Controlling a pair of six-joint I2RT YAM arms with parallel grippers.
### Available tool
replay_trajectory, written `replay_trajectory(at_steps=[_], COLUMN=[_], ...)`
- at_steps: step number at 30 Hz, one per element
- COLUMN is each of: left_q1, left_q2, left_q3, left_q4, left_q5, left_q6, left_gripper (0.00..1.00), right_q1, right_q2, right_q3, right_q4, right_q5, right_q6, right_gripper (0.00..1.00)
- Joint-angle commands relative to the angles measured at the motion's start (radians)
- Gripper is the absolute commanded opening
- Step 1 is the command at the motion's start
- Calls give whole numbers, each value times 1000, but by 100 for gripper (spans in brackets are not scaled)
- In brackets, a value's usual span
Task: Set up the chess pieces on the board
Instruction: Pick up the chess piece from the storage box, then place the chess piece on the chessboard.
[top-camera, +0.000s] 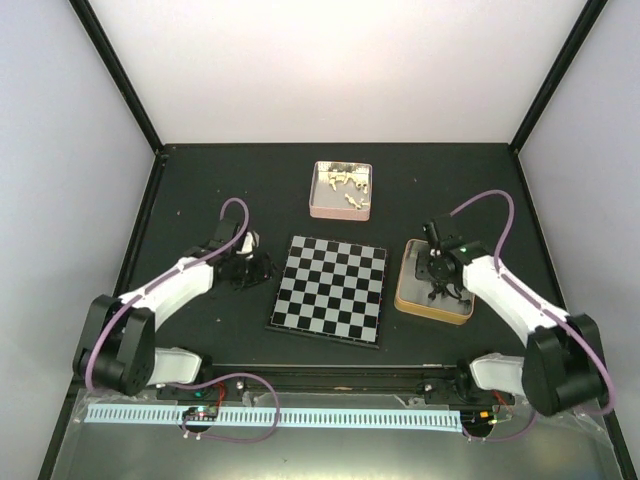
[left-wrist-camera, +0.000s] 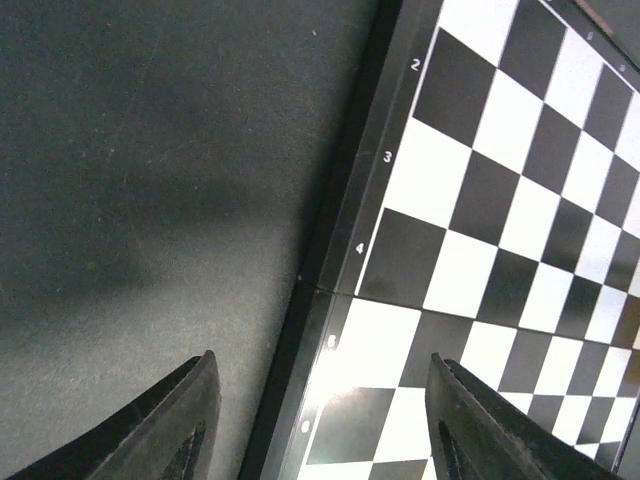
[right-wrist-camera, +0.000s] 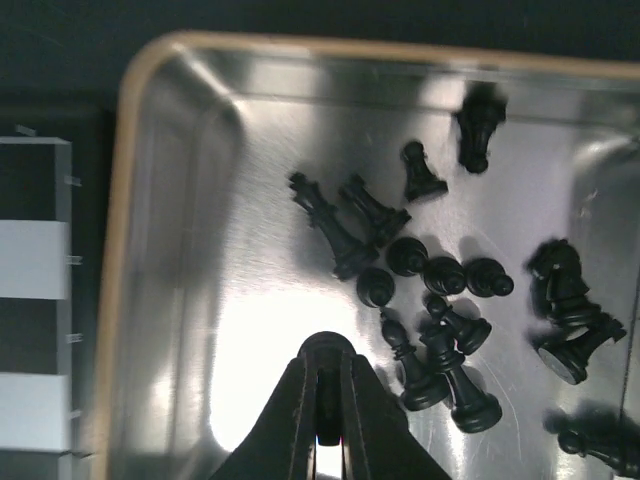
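Note:
The board (top-camera: 328, 288) lies flat in the middle of the table with no pieces on it. My left gripper (top-camera: 250, 268) is open and empty, hovering over the board's left edge (left-wrist-camera: 480, 230), its fingers wide apart (left-wrist-camera: 322, 360). My right gripper (top-camera: 440, 285) is inside the tan-rimmed metal tin (top-camera: 405, 295), shut on a black chess piece (right-wrist-camera: 326, 344) whose round base shows at the fingertips (right-wrist-camera: 327, 358). Several loose black pieces (right-wrist-camera: 430, 275) lie in the tin to the right of the gripper. Cream-white pieces (top-camera: 345, 185) lie in a pink-rimmed tin behind the board.
The pink-rimmed tin (top-camera: 314, 200) stands just behind the board. The tan tin's rim (right-wrist-camera: 125, 250) lies close beside the board's right edge (right-wrist-camera: 30, 260). Black frame posts and pale walls enclose the dark table.

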Motion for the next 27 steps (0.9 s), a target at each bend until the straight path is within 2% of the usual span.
replay_trajectory(at_steps=[1, 6, 12, 20, 27], left_q1=[-11, -29, -55, -60, -61], left_q2=[-93, -151, -156, -133, -104], left_q3=[-26, -58, -101, -119, -131], left_q4=[-63, -105, -87, -36, -8], left_q5=[-29, -37, -30, -18, -6], left_q6=[10, 34, 39, 38, 33], left_gripper=[59, 62, 62, 61, 61], right_q1=[37, 164, 405, 646, 754], right_q2=[-125, -172, -161, 24, 163], right_q3=[64, 125, 128, 122, 170], right_q4=[-56, -114, -154, -120, -88], right_q5=[20, -15, -22, -16, -48], right_q6=[11, 40, 125, 200, 191], right_gripper=[1, 1, 1, 1, 1])
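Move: The shut right fingers already hold a black chess piece over the storage box; the board's near-right corner, where it is being taken, lies about 15 cm left and 13 back, some 3 cm lower. The board's middle is about 23 cm left and 2 back. The storage box's middle lies roughly 3 cm right, level with the hand, and the loose black pieces 3 cm right and 1 ahead. From the left hand the corner is about 24 cm right and 10 back. Keeping its pinch on the black piece, the right hand climbs nearly 8 cm, then swings left and back over the board to its near-right corner, about 17 cm left and 11 back in all, sinking again to its starting height and turning some 30 degrees counter-clockwise. The left hand, open, draws back about 4 cm beside the board's left edge. ##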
